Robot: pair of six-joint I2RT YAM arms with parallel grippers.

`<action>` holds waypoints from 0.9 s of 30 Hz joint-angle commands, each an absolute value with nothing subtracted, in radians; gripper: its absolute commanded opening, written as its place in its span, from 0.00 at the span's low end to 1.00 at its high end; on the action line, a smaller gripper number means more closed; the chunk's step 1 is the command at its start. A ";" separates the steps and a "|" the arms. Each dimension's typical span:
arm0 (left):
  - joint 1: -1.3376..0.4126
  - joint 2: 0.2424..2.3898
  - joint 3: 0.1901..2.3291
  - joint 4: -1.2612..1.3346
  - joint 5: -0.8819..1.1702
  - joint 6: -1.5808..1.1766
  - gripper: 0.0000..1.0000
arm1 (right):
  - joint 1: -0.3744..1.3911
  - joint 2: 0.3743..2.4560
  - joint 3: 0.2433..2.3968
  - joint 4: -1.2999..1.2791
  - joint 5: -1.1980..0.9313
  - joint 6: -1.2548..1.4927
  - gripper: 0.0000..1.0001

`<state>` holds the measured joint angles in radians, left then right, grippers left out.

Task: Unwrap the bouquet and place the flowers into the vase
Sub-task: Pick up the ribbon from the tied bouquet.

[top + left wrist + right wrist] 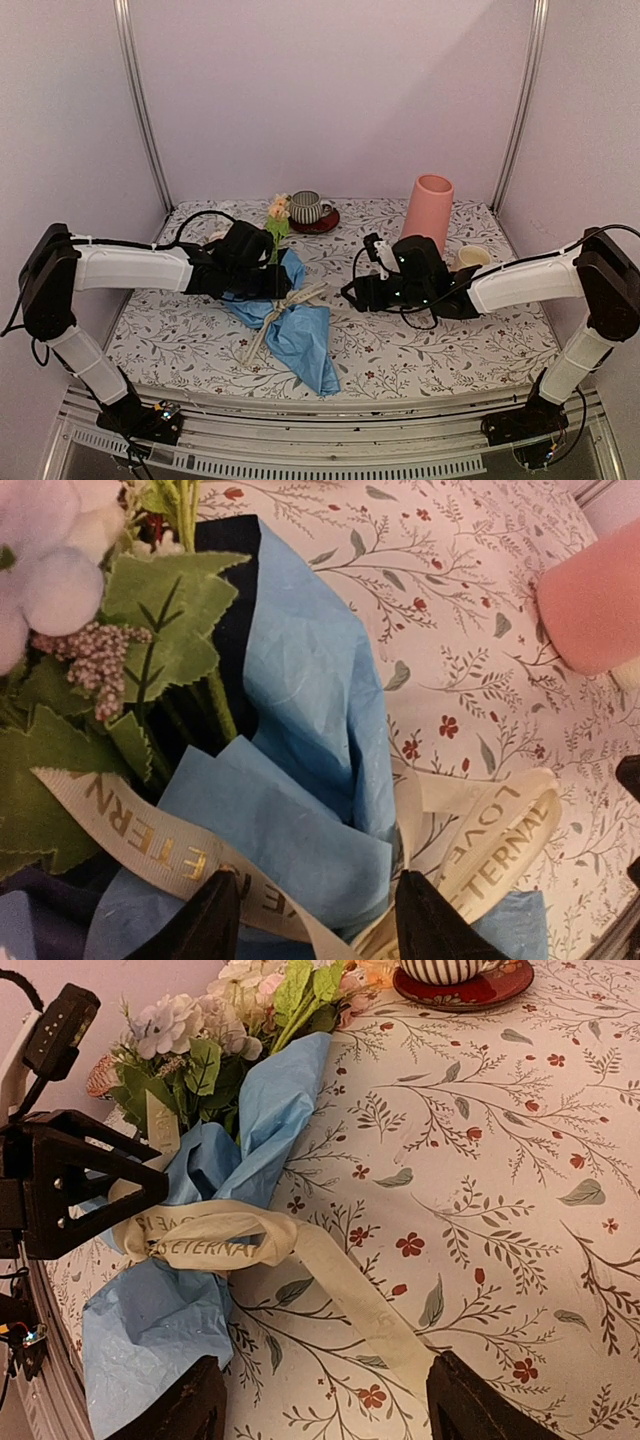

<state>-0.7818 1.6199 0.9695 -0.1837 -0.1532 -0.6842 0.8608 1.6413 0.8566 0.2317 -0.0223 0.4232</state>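
The bouquet (295,325) lies on the flowered tablecloth, its crinkled blue paper (300,730) tied with a cream ribbon (215,1235). The flowers (278,213) point to the back; their green leaves (160,610) and pale blooms (205,1020) show at the wrap's open end. My left gripper (320,920) is open, its jaws apart over the paper and ribbon at the knot. My right gripper (320,1405) is open low over the cloth, the ribbon's loose tail (370,1310) ending close to its right finger. The salmon-pink vase (428,210) stands upright at the back right.
A striped cup (305,207) on a red saucer (322,224) stands at the back just behind the flowers. A cream mug (472,257) sits right of the vase, behind my right arm. White walls close in the sides and back.
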 commanded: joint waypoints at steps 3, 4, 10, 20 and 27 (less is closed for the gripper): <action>-0.801 1.626 0.995 -0.258 -0.218 -0.706 0.43 | 0.856 1.685 0.860 0.219 0.020 0.406 0.70; -0.801 1.627 0.997 -0.266 -0.224 -0.708 0.35 | 0.855 1.692 0.863 0.216 0.021 0.402 0.70; -0.801 1.540 0.963 -0.268 -0.271 -0.727 0.10 | 0.855 1.720 0.891 0.163 0.052 0.377 0.70; -0.798 1.298 0.757 -0.067 -0.228 -0.658 0.05 | 0.856 1.781 0.950 0.002 0.106 0.252 0.73; -0.789 1.217 0.687 -0.043 -0.220 -0.635 0.00 | 0.856 1.877 1.068 -0.139 0.119 0.177 0.72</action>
<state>-0.7895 1.2503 0.7143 -0.0929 -0.2264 -0.6662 0.8608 1.8206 0.9901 -0.0288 0.0971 0.2401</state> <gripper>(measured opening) 0.013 0.732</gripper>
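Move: The ribbon's upper-left tail already lies between the left fingers, about 1 cm below; from that hand the knot is roughly 3 cm back, 3 cm right and 3 cm down, the flowers about 10 cm ahead, 6 cm left and 3 cm lower. From the right hand the ribbon's right tail lies some 10 cm below, 3 cm ahead and 1 cm right; the knot is 12 cm left, 2 cm ahead, 6 cm down, the wrap's lower end 6 cm left, 7 cm back, 8 cm down. Close the left gripper to pinch the ribbon's upper-left tail, easing left as it shuts, then lift about 5 cm while drawing left and a little back from the knot. Meanwhile lower the right gripper some 7 cm towards the right tail on the table, fingers kept open, rolling about 20 degrees so they point more steeply down. ##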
